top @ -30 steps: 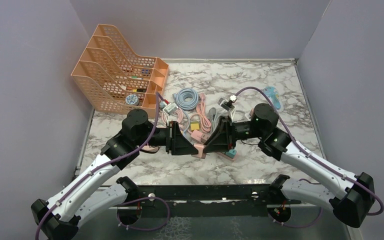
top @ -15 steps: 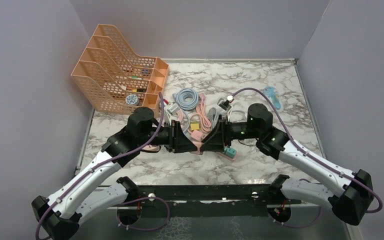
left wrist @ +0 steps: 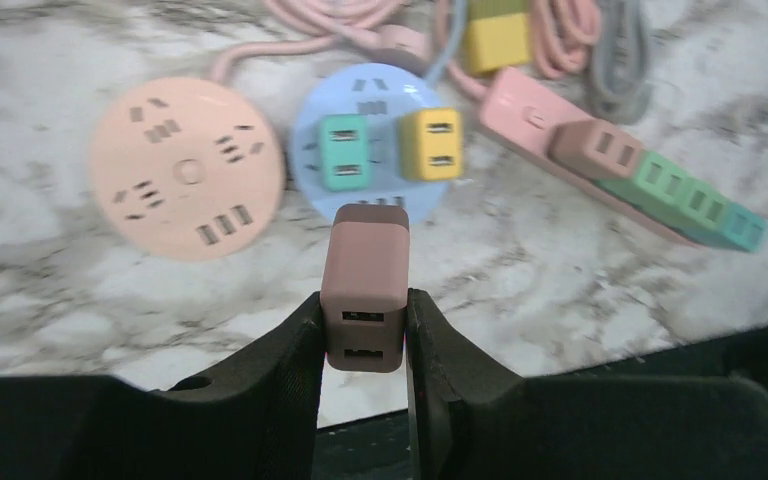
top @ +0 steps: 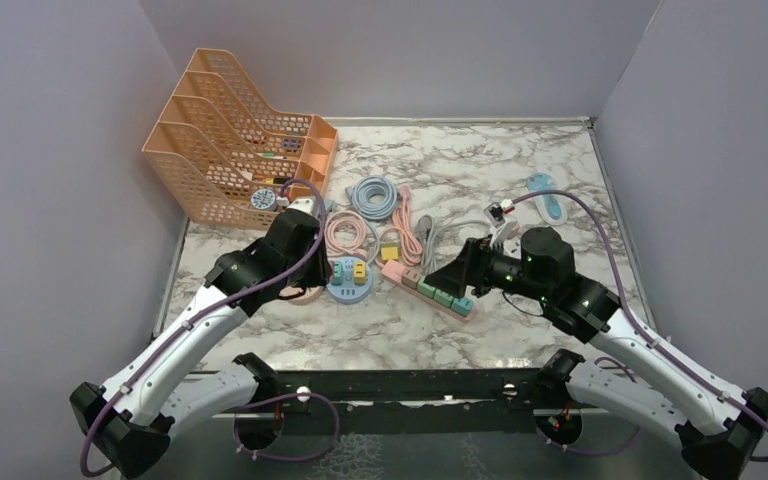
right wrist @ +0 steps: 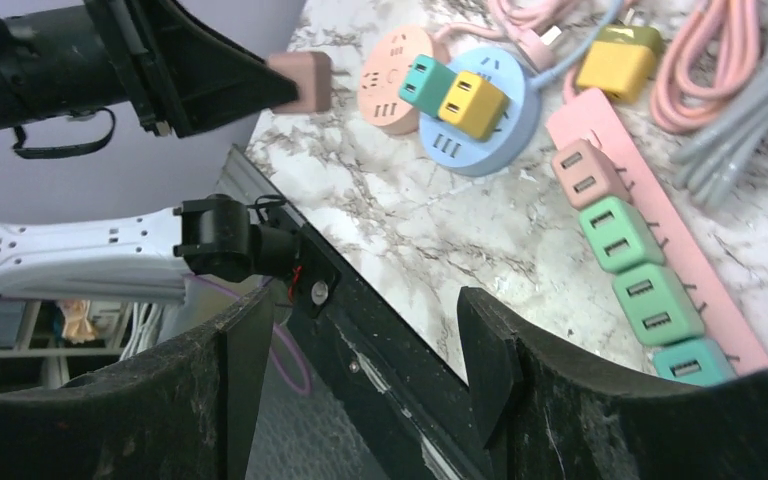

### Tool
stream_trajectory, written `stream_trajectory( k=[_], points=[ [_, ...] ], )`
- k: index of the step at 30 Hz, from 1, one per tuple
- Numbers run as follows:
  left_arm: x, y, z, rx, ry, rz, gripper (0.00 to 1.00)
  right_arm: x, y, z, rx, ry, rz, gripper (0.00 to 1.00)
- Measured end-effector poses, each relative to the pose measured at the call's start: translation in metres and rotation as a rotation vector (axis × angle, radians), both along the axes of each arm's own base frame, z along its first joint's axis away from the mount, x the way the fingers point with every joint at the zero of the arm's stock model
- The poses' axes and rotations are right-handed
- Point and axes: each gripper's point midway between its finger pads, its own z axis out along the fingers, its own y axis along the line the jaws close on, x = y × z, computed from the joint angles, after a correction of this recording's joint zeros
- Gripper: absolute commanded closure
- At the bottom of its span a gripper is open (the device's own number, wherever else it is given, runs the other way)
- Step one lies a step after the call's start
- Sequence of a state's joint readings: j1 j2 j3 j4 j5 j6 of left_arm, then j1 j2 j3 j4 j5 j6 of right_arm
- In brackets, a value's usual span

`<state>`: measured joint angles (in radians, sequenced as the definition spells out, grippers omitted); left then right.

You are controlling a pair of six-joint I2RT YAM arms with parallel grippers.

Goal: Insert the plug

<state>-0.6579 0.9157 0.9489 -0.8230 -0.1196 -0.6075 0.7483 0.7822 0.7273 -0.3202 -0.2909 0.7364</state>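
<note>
A brownish-pink plug [left wrist: 364, 272] with two USB ports is clamped between the fingers of my left gripper [left wrist: 363, 340], which holds it in the air just near of a blue round socket hub [left wrist: 380, 105]. That hub carries a green plug [left wrist: 343, 165] and a yellow plug [left wrist: 430, 143]. A peach round socket hub [left wrist: 188, 165] lies to its left. The right wrist view shows the held plug [right wrist: 300, 82] too. My right gripper [right wrist: 360, 350] stands open and empty near the table's front edge, beside the pink power strip [right wrist: 600, 115].
The pink power strip [top: 430, 288] holds several plugs in a row. Coiled cables [top: 375, 195] and a loose yellow plug [left wrist: 498, 38] lie behind it. An orange file rack [top: 230, 140] stands at the back left and a small blue object [top: 548, 195] at the back right.
The two grippers were together over the power strip. The right one has opened and drawn back to the right. The left one has pulled back left with the plug in it.
</note>
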Motion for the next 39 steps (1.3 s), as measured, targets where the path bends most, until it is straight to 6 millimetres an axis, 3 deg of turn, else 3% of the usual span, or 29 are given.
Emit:
stream_trajectory(
  k=[8, 16, 21, 27, 31, 39],
  points=[
    [0.041, 0.068, -0.003, 0.244, 0.025, 0.280, 1.00, -0.001, -0.011, -0.018, -0.053, 0.073, -0.062, 0.34],
    [0.055, 0.111, -0.054, 0.301, 0.224, 0.392, 1.00, -0.004, -0.013, -0.036, -0.079, 0.136, -0.071, 0.34],
    [0.054, 0.115, -0.078, 0.245, 0.320, 0.399, 1.00, -0.007, -0.015, -0.045, -0.087, 0.164, -0.077, 0.35],
    [0.052, 0.111, -0.087, 0.186, 0.352, 0.384, 1.00, -0.015, -0.024, -0.053, -0.112, 0.194, -0.090, 0.35],
    [0.050, 0.106, -0.089, 0.161, 0.369, 0.366, 1.00, -0.018, -0.042, -0.058, -0.162, 0.223, -0.161, 0.36],
    [0.048, 0.108, -0.095, 0.160, 0.385, 0.382, 1.00, -0.010, -0.077, -0.031, -0.182, 0.172, -0.343, 0.36]
  ],
)
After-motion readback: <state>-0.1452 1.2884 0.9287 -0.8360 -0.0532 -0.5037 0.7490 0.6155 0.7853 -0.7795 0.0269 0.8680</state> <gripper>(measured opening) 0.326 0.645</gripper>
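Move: The left hand already grips the pink plug; the pink round socket it is bound for lies about 6 cm ahead, 8 cm left and 17 cm below. The blue round socket sits about 10 cm to the right of the pink one, level with it, and the pink cable coil is some 17 cm ahead of the hand and 2 cm right. From the right hand, the pink socket is roughly 8 cm ahead, 27 cm left and 21 cm lower. Left hand swings held plug some 11 cm left, forward, then 10 down over pink socket; right withdraws rightward. ##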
